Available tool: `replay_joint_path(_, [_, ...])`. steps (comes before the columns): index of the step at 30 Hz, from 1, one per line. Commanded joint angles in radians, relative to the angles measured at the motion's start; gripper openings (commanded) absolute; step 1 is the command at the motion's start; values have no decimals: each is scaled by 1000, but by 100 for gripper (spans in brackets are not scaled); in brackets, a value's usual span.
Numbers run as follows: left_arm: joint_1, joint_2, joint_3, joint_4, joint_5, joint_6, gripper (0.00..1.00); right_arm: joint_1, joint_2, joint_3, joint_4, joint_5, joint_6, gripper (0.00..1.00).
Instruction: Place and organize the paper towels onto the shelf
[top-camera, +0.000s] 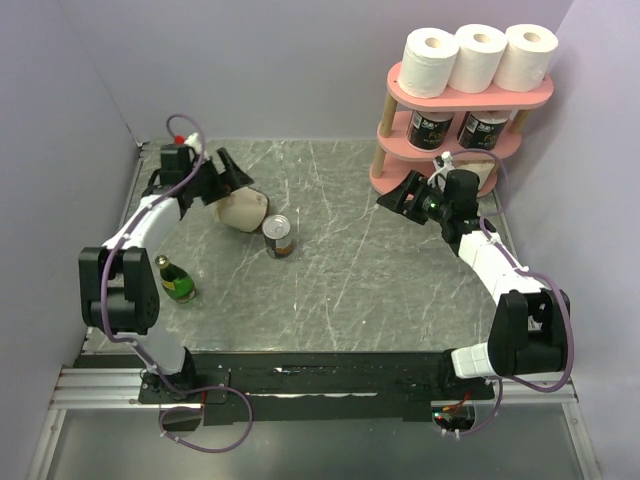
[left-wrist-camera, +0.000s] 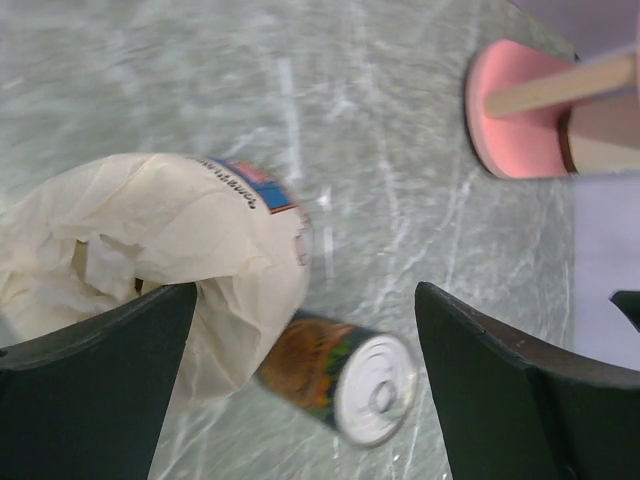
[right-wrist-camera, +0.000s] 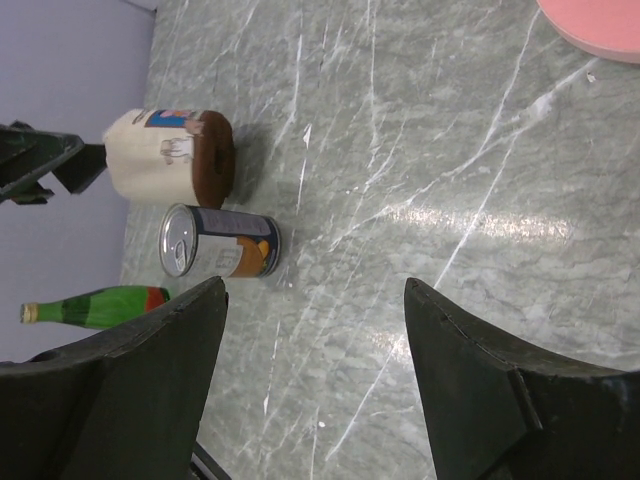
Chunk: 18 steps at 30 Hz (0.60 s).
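The pink shelf stands at the far right. Three white paper towels line its top board, and two black-printed containers sit on the middle board. One cream roll in a crinkled wrapper rests on the table at the left. My left gripper hovers open just behind it; in the left wrist view the roll lies against the left finger, not gripped. My right gripper is open and empty, in front of the shelf's base. From the right wrist the roll appears far off.
A small metal can stands just right of the cream roll, also seen as the can and the can. A green bottle stands by the left arm. Walls close in on the left, back and right.
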Motion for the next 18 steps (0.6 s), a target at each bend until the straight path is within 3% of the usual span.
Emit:
replay_joint_path(1, [-106, 40, 123, 26, -44, 6, 96, -9, -48, -9, 26, 2, -17, 79])
replay_joint_path(6, [-180, 112, 225, -17, -59, 24, 96, -12, -52, -9, 22, 2, -23, 79])
replay_joint_path(12, [-210, 63, 278, -60, -119, 29, 96, -13, -48, -8, 6, 15, -29, 79])
replay_joint_path(18, [-219, 116, 364, -248, -352, 32, 96, -15, -51, 0, 3, 9, -28, 79])
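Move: The wrapped paper towel roll lies tipped just below the left gripper, about 4 cm back and 10 cm down, its open bag end against the lower finger and its brown base to the right. The can stands roughly 10 cm right and 11 cm back of that hand, the green bottle about 14 cm left and 21 cm back, both some 10 cm lower. From the right hand the roll is about 39 cm left, 2 cm forward and 12 cm down. Bring the open left gripper quickly to the right, about 9 cm, rising a little and easing forward, so the lower finger carries the bagged end of the roll over towards the far side of the can. Then come free of the bag, drawing back left slightly while still climbing, some 4 cm up in all, fingers kept wide open. ##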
